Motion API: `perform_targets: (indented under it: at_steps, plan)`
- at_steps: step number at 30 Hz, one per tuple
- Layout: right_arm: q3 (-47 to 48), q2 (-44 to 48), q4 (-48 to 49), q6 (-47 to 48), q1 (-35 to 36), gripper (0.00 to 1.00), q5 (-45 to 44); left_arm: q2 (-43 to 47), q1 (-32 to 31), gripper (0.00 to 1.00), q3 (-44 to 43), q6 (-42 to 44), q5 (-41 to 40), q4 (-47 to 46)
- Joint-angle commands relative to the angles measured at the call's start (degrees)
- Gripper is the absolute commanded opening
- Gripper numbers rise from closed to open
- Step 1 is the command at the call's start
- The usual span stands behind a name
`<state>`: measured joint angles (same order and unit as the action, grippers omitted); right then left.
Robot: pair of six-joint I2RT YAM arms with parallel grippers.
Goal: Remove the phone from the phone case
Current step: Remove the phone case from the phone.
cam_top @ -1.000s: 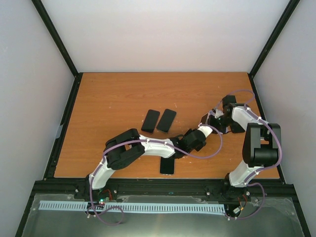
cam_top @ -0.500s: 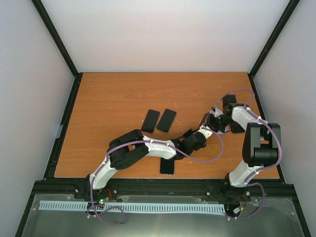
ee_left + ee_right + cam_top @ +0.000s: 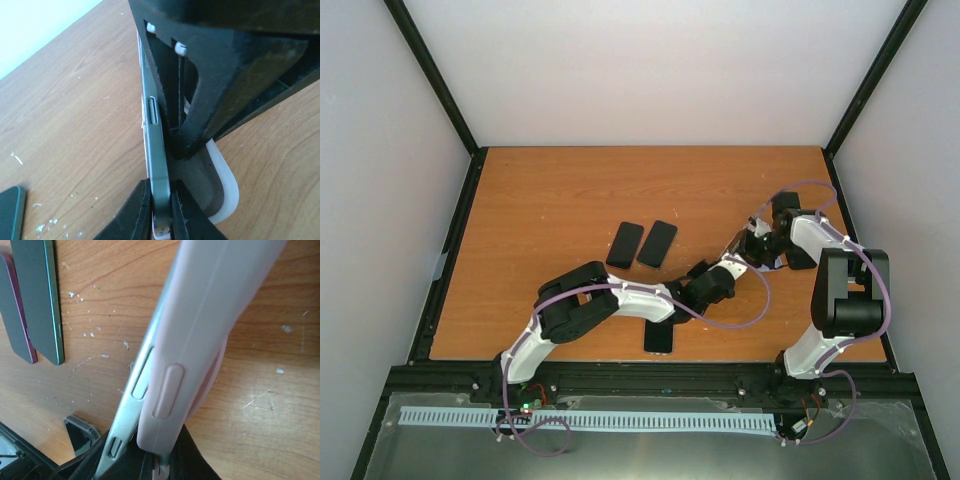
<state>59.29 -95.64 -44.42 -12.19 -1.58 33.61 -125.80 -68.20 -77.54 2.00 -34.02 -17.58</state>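
The phone (image 3: 159, 165) is a slim grey-green slab standing on edge above the table, partly peeled out of its pale pink case (image 3: 200, 335). My left gripper (image 3: 161, 194) is shut on the phone's bare lower edge. In the left wrist view the case (image 3: 227, 186) bulges away to the right of the phone. My right gripper (image 3: 161, 456) is shut on the case's end, with the phone's side (image 3: 131, 407) splayed off to the left. Seen from above, the left gripper (image 3: 726, 263) and the right gripper (image 3: 750, 246) meet at the table's right.
Two dark phones (image 3: 625, 244) (image 3: 657, 243) lie side by side at mid-table, and they also show in the right wrist view (image 3: 37, 300). A third dark phone (image 3: 659, 336) lies near the front edge under the left arm. Black frame rails border the wooden table (image 3: 540, 200).
The left gripper has closed onto the phone's edge. The left arm has shifted slightly. The right arm has hardly moved.
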Motion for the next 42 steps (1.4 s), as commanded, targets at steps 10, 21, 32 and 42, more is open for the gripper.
perform_targets:
  at_steps: [10, 21, 32, 42]
  plan:
    - [-1.75, 3.54, -1.28, 5.73, 0.21, 0.03, -5.58, 17.40, 7.00, 0.00, 9.82, -21.99, 11.33, -1.19]
    - [3.97, 7.49, -6.21, 10.79, 0.17, 0.03, -5.56, 20.85, 8.33, 0.00, 11.63, -22.29, 11.37, -0.16]
    - [4.19, 8.97, -2.87, 13.65, -8.91, 0.03, -8.18, 27.32, 6.53, 0.00, 16.72, -10.51, 3.99, 2.09]
    - [-2.45, 15.93, 3.38, 13.77, -12.57, 0.03, -5.99, 15.21, -1.19, 0.00, 14.68, 1.71, -10.33, -3.06]
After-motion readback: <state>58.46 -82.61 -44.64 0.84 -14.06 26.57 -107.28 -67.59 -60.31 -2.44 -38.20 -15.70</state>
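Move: The left hand grips the bare phone by one end. The pink case, still partly round the phone, has its middle about 4 cm ahead and 3 cm right of that hand, level with it. From the right hand, gripping the case wall, its middle lies some 4 cm left and 1 cm ahead. On the table roughly 7 cm below the right hand, the blue case is 2 cm to its right and level front to back, and a dark case is 11 cm to its right and level front to back. Leftward and up, the left hand draws the phone away from the pink case, rolling its left side down about 20 degrees and back, then sinks some 5 cm. The right hand first follows about 2 cm left, then pulls the case back right and up, tipping its fingers upward, to about 9 cm right of its start. Both keep their pinch. ##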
